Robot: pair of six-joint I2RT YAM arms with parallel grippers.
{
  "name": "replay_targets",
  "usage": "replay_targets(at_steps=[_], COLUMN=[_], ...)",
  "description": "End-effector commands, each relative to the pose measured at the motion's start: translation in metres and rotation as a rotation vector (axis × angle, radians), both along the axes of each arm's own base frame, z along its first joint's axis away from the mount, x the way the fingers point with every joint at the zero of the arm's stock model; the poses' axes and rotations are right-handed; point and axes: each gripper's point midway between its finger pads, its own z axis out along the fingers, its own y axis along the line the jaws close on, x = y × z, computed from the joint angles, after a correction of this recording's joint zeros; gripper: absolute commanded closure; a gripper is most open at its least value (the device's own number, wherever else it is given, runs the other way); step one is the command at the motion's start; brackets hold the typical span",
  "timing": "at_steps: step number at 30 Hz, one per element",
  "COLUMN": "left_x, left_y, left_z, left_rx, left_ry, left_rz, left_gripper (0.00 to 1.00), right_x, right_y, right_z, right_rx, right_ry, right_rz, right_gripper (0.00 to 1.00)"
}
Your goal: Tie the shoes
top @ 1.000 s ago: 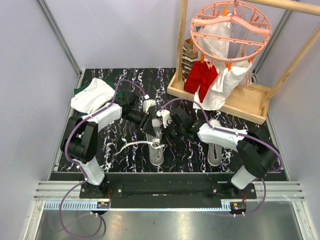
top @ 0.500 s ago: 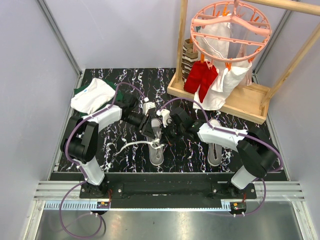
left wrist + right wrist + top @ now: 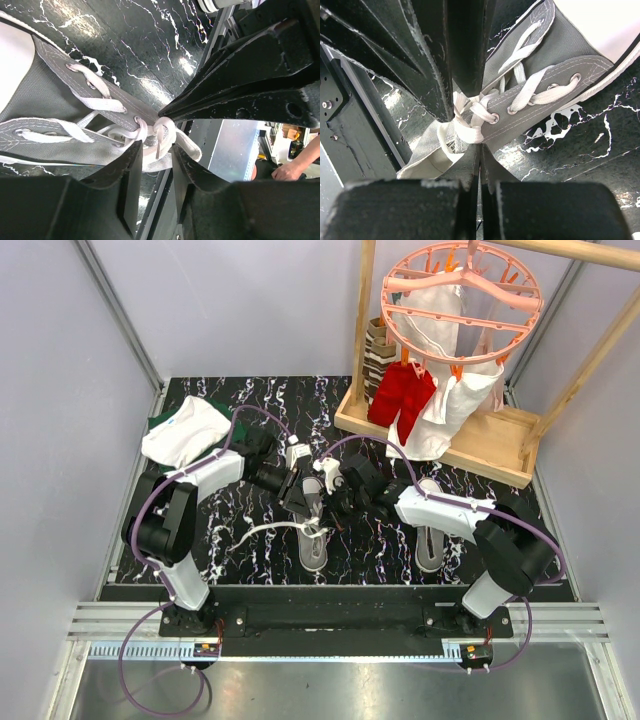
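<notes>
One grey shoe (image 3: 313,545) lies mid-table, toe away from me; the other shoe (image 3: 430,540) lies to the right, partly under my right arm. Both grippers meet over the first shoe's lacing. In the left wrist view my left gripper (image 3: 156,150) stands open, its tips either side of the white lace knot (image 3: 160,132) at the top eyelets of the grey canvas (image 3: 60,100). My right gripper (image 3: 480,146) is shut, tips pressed against the same knot (image 3: 470,127); whether it pinches a strand I cannot tell. A loose lace end (image 3: 262,530) trails left on the table.
Folded white and green clothes (image 3: 185,430) lie at the back left. A wooden rack (image 3: 440,430) stands at the back right, with a pink round hanger (image 3: 460,290) holding red and white clothes (image 3: 400,395). The table's metal rail (image 3: 320,625) runs along the near edge.
My left gripper's jaws have narrowed a little around the lace knot. Both arms and the shoes stay almost where they were.
</notes>
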Motion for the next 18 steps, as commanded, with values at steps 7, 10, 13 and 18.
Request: replay_targets(at_steps=[7,10,13,18], left_x=[-0.0075,-0.0071,-0.0061,-0.007], left_y=[-0.0013,-0.0019,-0.0027,-0.0041], left_z=[-0.0026,-0.0023,-0.0003,0.0023], left_rx=[-0.034,-0.034,-0.043,-0.057], left_ry=[0.015,0.014,0.017,0.014], left_rz=[-0.016,-0.017,-0.018,-0.025], left_gripper=[0.69,0.76,0.84,0.93], right_x=[0.0107,0.0109,0.0096,0.0099], right_y=[0.0144,0.0143,0.015,0.0151], right_z=[0.0216,0.0221,0.0217,0.0227], right_rx=[0.062,0.063,0.064,0.068], right_ry=[-0.043,-0.043,-0.04,-0.04], right_rz=[0.005,0.007,0.012,0.012], right_gripper=[1.0,1.0,1.0,1.0])
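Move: The lace loop at the top of the grey shoe's lacing lies practically at the left fingertips, about 1 cm back and 1 cm below them; from the right hand, which still pinches lace on the other side, it is some 2 cm to the left, 1 cm back and level in height. The shoe's middle is about 1 cm back, 1 cm right and 4 cm below the left hand. The loose lace tail's middle lies roughly 4 cm back, 11 cm left and 7 cm below the left hand. The left hand, its parted fingers still straddling the lace loop from the shoe's left side, eases down and back towards the heel by about 1 cm in all, then stops and closes from about a third open to nearly shut, pinching the standing bit of loop between its tips. The shut right fingers stay in place close by, keeping their hold on the lace. ##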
